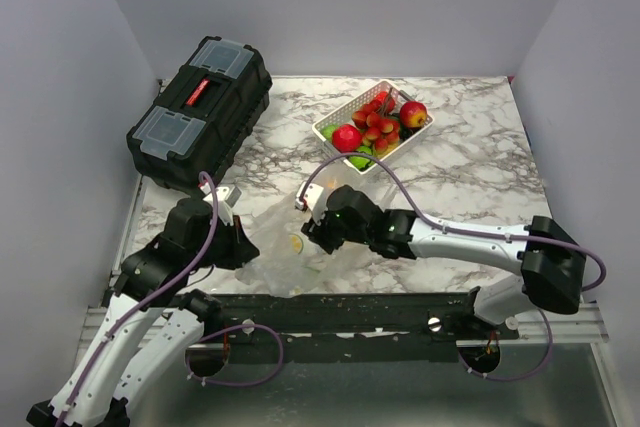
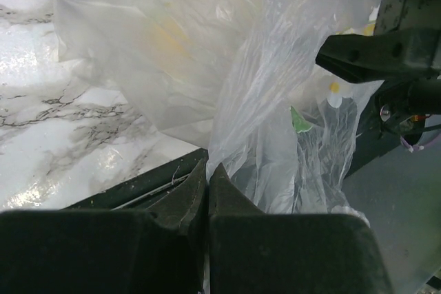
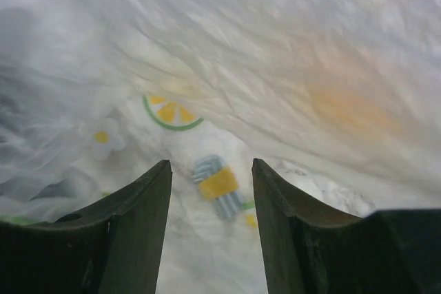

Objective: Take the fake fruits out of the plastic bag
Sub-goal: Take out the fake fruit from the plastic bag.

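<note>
The clear plastic bag [image 1: 283, 252] lies crumpled near the table's front edge between both arms. My left gripper [image 2: 208, 167] is shut on a fold of the plastic bag [image 2: 269, 87] at its edge, low at the left [image 1: 244, 247]. My right gripper [image 1: 313, 235] reaches over the bag from the right. Its jaws [image 3: 210, 164] stand half apart over the bag's white film [image 3: 275, 60], which is printed with a lemon slice and a flower. Nothing shows pinched between them. A yellowish fake fruit [image 1: 295, 243] shows through the plastic, and an orange blur [image 3: 351, 108] lies behind the film.
A white slotted basket [image 1: 330, 119] at the back centre holds red, green and yellow toy fruits [image 1: 380, 122]. A black toolbox [image 1: 200, 112] stands at the back left. Grey walls close in the marble table on three sides.
</note>
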`<state>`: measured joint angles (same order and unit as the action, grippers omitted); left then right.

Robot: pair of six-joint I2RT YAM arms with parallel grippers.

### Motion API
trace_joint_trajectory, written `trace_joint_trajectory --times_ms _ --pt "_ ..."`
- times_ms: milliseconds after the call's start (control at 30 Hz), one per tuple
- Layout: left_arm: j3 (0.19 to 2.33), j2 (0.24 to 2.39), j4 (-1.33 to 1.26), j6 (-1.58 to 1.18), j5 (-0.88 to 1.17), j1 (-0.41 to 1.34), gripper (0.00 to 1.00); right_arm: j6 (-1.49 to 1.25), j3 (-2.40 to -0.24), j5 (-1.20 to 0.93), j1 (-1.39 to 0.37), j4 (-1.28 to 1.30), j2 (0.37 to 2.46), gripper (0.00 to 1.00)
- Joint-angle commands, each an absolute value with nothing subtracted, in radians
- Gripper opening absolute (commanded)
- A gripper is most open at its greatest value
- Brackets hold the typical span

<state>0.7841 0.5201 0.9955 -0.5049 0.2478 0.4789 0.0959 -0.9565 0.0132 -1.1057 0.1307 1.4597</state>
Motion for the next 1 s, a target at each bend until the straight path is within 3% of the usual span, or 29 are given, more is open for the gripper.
trace_joint_trajectory --times_ms 0,200,367,500,567,800,967 --pt "0.783 0.496 0.992 -0.506 0.240 0.474 0.00 0.122 -0.874 0.264 -1.115 -0.140 1.488 0.53" --pt "0.800 0.466 0.986 -0.509 0.232 0.473 0.00 0.117 -0.785 0.362 -1.114 -0.453 1.519 0.67" --pt "0.803 0.458 0.949 -0.512 0.264 0.473 0.00 -0.120 -0.871 0.520 -1.114 -0.486 1.619 0.68" --pt "0.790 0.462 0.908 -0.515 0.321 0.474 0.00 -0.309 -0.869 0.626 -1.114 -0.538 1.665 0.73" --pt "0.784 0.470 0.893 -0.514 0.341 0.474 0.00 -0.365 -0.859 0.673 -1.114 -0.592 1.700 0.80" --pt "0.784 0.496 0.878 -0.505 0.381 0.474 0.00 -0.376 -0.930 0.688 -1.112 -0.731 1.874 1.00" --pt "0.772 0.502 0.866 -0.519 0.382 0.474 0.00 -0.326 -0.996 0.731 -1.112 -0.809 1.991 1.00"
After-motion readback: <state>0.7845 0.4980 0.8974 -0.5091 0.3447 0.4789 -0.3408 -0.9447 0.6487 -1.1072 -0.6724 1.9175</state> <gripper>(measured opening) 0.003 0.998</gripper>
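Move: The right hand's target, the orange fruit in the plastic bag, lies about 11 cm ahead, 4 cm right and 10 cm below. A small silver-yellow thing lies under the bag, some 3 cm back, 3 cm right and 13 cm below that hand; the white basket is roughly 24 cm ahead, 15 cm right and 10 cm lower. From the left hand, the fruit is about 15 cm ahead, 17 cm right and 15 cm below. Right hand sweeps about 12 cm forward towards the orange fruit, swinging clockwise, opening; left lifts the held bag. ##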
